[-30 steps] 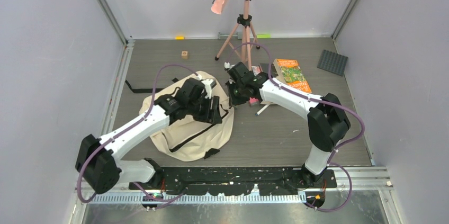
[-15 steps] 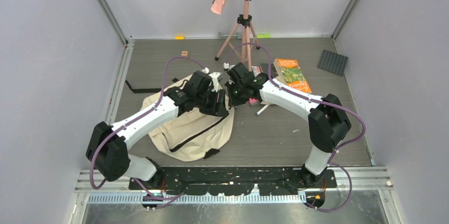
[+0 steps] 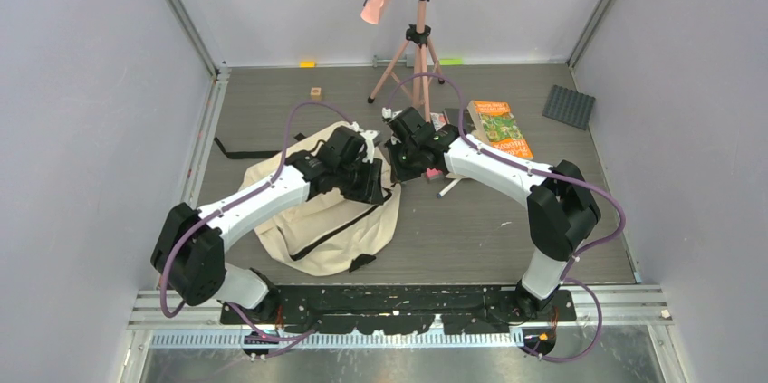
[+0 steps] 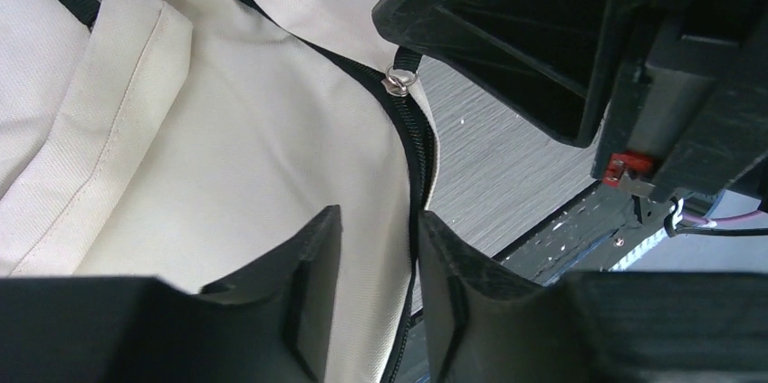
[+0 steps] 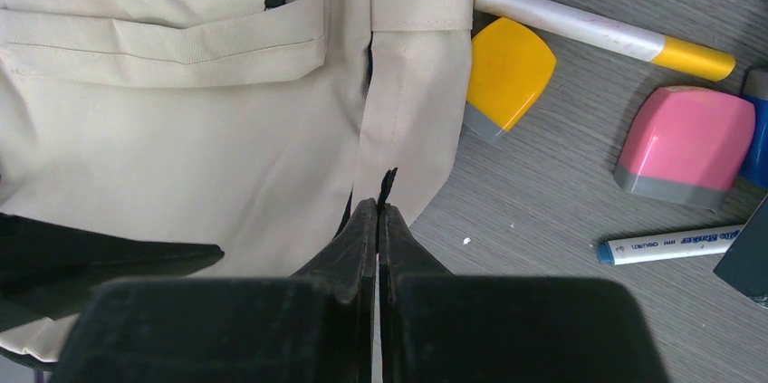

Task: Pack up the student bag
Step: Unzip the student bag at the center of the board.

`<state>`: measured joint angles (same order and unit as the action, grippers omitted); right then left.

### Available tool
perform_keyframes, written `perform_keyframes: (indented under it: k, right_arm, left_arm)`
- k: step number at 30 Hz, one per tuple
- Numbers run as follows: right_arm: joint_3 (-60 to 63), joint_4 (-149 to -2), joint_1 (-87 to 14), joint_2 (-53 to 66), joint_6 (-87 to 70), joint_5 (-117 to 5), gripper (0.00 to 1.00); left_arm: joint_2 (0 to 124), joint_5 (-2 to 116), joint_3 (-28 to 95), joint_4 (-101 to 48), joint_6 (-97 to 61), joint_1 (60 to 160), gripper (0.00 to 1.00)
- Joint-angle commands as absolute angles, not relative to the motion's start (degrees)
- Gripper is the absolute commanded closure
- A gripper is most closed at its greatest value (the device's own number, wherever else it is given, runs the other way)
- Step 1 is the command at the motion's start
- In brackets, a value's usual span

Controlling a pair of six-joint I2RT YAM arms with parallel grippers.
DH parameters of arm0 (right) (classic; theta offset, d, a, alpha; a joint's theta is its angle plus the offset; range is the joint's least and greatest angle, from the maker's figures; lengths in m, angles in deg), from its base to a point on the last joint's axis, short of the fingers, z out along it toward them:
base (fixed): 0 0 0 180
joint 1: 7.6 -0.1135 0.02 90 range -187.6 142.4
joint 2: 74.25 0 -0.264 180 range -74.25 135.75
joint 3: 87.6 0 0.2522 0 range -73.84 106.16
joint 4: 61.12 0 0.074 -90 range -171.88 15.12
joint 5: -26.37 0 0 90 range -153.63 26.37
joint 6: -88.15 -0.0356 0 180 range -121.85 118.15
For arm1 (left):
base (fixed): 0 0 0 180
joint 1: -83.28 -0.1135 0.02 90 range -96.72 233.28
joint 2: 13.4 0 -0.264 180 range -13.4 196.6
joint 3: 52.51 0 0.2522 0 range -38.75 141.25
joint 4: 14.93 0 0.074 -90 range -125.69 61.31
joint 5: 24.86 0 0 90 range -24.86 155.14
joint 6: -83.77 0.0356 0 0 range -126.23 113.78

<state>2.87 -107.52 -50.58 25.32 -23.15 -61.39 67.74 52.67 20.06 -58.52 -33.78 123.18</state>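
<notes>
The student bag (image 3: 317, 229), beige canvas with black straps, lies flat on the table left of centre. My right gripper (image 3: 396, 161) is at the bag's far right corner. In the right wrist view it (image 5: 378, 206) is shut on a thin black zip pull that sticks out past the tips. The metal slider (image 4: 397, 82) sits just below that gripper in the left wrist view. My left gripper (image 4: 379, 215) hangs over the bag's right edge (image 4: 226, 148), jaws apart, with the black zip (image 4: 417, 157) and beige cloth showing in the gap.
Right of the bag lie a yellow eraser (image 5: 507, 75), a pink eraser (image 5: 684, 143), a white marker with a yellow cap (image 5: 598, 30) and a blue-capped pen (image 5: 670, 243). An orange book (image 3: 500, 128), a tripod (image 3: 418, 48), a wooden cube (image 3: 316, 92) and a dark grey plate (image 3: 569, 107) stand farther back.
My left arm has shifted slightly toward the right gripper, and its jaws have narrowed. The right arm has held still, staying shut.
</notes>
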Motion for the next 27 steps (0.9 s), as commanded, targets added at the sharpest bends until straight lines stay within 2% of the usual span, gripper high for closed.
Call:
perform_keyframes:
  k: [1,5,9,13,21,27]
  right_arm:
    - [4.5,-106.3,-50.8,23.6,-22.7,-61.2,0.99]
    - [4.4,-106.4,-50.8,23.6,-22.8,-61.1,0.99]
    - [4.3,-106.4,-50.8,23.5,-22.9,-61.7,0.99]
    - [4.2,-106.3,-50.8,22.8,-23.0,-63.3,0.99]
    - [4.3,-106.3,-51.2,20.8,-22.0,-72.4,1.0]
    - [4.7,-106.5,-51.2,21.7,-22.1,-74.4,1.0]
  left_arm:
    - [67.9,52.9,20.0,-56.9,-32.6,123.3,0.65]
    - [67.9,53.1,20.1,-56.7,-32.6,123.3,0.72]
    - [67.9,53.1,19.9,-57.1,-32.6,123.3,0.88]
    - [66.1,53.2,19.9,-57.8,-32.5,123.3,1.0]
    - [58.1,53.8,18.2,-61.7,-31.0,123.3,1.0]
    - [50.6,56.8,16.8,-66.2,-31.2,123.3,1.0]
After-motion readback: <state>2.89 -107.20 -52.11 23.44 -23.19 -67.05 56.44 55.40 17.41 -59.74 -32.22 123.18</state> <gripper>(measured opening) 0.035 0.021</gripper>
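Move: The zip edge of the student bag lies right between the left gripper's half-open fingers, about 1 cm below its hand point. The zip slider is some 3 cm ahead and 3 cm right of it; a black strap end lies about 12 cm back and 2 cm left, 7 cm lower. From the right gripper, which holds the slider's black ribbon, the slider is about 2 cm back, 2 cm left and 1 cm down. The yellow block is 5 cm ahead and 2 cm right, the pink block 5 cm ahead and 9 cm right, both about 6 cm lower. Hold the left gripper in place and shut its fingers fully on the bag's zip edge, then lift the pinched edge about 4 cm, drifting some 2 cm left, away from the slider, while the fingers tip up slightly. Keep the right gripper shut on the zip ribbon throughout; as the left lifts, let it rise about 1 cm. ##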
